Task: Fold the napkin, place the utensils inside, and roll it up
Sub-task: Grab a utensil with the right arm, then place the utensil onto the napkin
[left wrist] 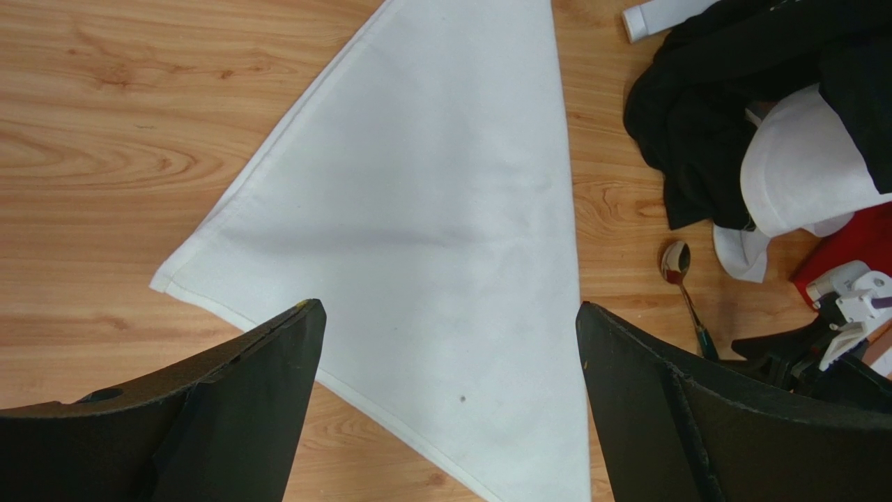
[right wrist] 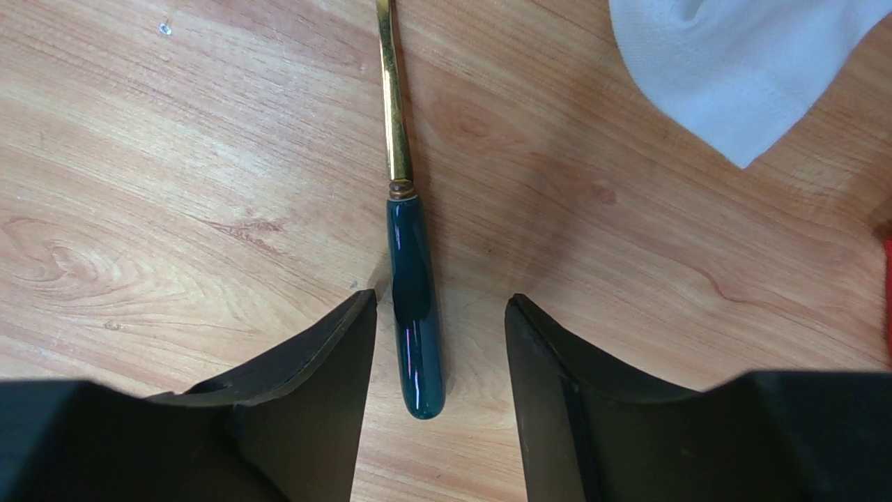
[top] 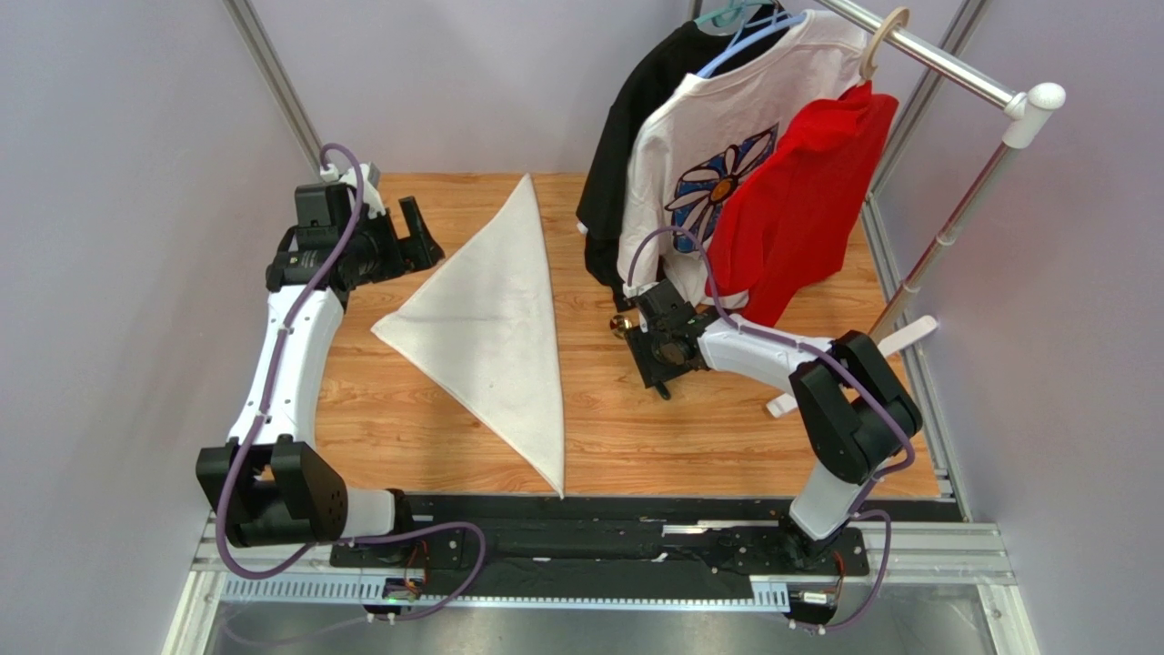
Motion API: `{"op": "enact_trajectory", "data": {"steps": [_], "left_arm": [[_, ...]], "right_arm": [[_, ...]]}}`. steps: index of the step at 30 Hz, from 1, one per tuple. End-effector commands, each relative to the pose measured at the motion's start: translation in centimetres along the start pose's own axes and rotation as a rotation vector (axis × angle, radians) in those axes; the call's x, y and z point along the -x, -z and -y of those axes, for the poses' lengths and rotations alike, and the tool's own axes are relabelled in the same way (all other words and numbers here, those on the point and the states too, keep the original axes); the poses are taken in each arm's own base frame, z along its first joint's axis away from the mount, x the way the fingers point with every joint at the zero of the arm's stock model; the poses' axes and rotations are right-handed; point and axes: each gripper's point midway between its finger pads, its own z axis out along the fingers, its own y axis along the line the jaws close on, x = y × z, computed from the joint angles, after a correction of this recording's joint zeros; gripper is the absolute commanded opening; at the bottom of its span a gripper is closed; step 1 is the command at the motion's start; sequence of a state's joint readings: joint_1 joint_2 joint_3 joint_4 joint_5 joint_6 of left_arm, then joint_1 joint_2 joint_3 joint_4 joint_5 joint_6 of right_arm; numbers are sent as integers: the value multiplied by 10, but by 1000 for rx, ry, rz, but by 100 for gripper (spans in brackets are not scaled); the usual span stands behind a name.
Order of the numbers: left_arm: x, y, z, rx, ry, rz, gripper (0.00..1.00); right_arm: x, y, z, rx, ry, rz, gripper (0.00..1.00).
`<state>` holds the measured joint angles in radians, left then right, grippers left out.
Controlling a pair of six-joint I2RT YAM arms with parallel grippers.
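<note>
The white napkin [top: 492,314] lies flat on the wooden table, folded into a long triangle; the left wrist view shows it too [left wrist: 440,209]. My left gripper [top: 421,235] hovers over its left corner, open and empty [left wrist: 450,309]. The spoon [left wrist: 691,309] lies on the wood right of the napkin, its gold bowl [top: 622,324] toward the hanging clothes. My right gripper [top: 653,352] is low over the spoon's dark teal handle [right wrist: 414,314]. It is open [right wrist: 441,296], one finger on each side of the handle: the left one close to it, the right one with a gap.
A clothes rack [top: 957,68] stands at the back right with a black shirt [top: 642,123], a white flower-print T-shirt [top: 711,164] and a red shirt [top: 806,205] hanging down to the table. A white hem [right wrist: 733,73] hangs just beyond the spoon.
</note>
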<state>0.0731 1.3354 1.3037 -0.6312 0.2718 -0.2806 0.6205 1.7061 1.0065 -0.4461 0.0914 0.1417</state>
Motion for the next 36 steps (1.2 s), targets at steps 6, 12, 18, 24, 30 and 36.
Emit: {"op": "enact_trajectory", "data": {"steps": [6, 12, 18, 24, 30, 36], "left_arm": [[11, 11, -1, -17, -8, 54, 99], [13, 13, -1, -26, 3, 63, 99], [14, 14, -1, -41, 17, 69, 99], [15, 16, 1, -61, 28, 72, 99], [16, 17, -4, -52, 35, 79, 99], [15, 15, -8, -50, 50, 74, 99]], "right_arm": [[-11, -10, -11, 54, -19, -24, 44], [-25, -10, -22, 121, -30, -60, 26], [-31, -1, -30, 152, -55, -64, 0], [-12, 26, -51, 108, -149, 7, 0], [17, 44, -85, 101, -291, 82, 0], [52, 57, -102, 107, -356, 163, 0]]}}
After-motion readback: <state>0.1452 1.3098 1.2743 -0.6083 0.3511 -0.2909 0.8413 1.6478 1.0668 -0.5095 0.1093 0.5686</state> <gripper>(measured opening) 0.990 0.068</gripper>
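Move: The spoon's dark handle already lies between the right hand's open fingers, its middle about 1 cm to the left of the hand point, level with it fore and aft, and 1 cm lower. The spoon's bowl is some 10 cm ahead and 6 cm left, and the white shirt's hem about 9 cm ahead and 5 cm right. The folded napkin's middle lies roughly 28 cm left and 9 cm ahead. From the left hand, the handle is about 35 cm right, 9 cm back and 23 cm down. Easing left by a centimetre or two just above the table, the right hand shuts its half-open fingers and pinches the spoon by its handle. It then draws the spoon back about 5 cm and left towards the napkin, rising some 4 cm near the end as the wrist turns roughly 10 degrees clockwise; the whole leftward travel is about 8 cm. ##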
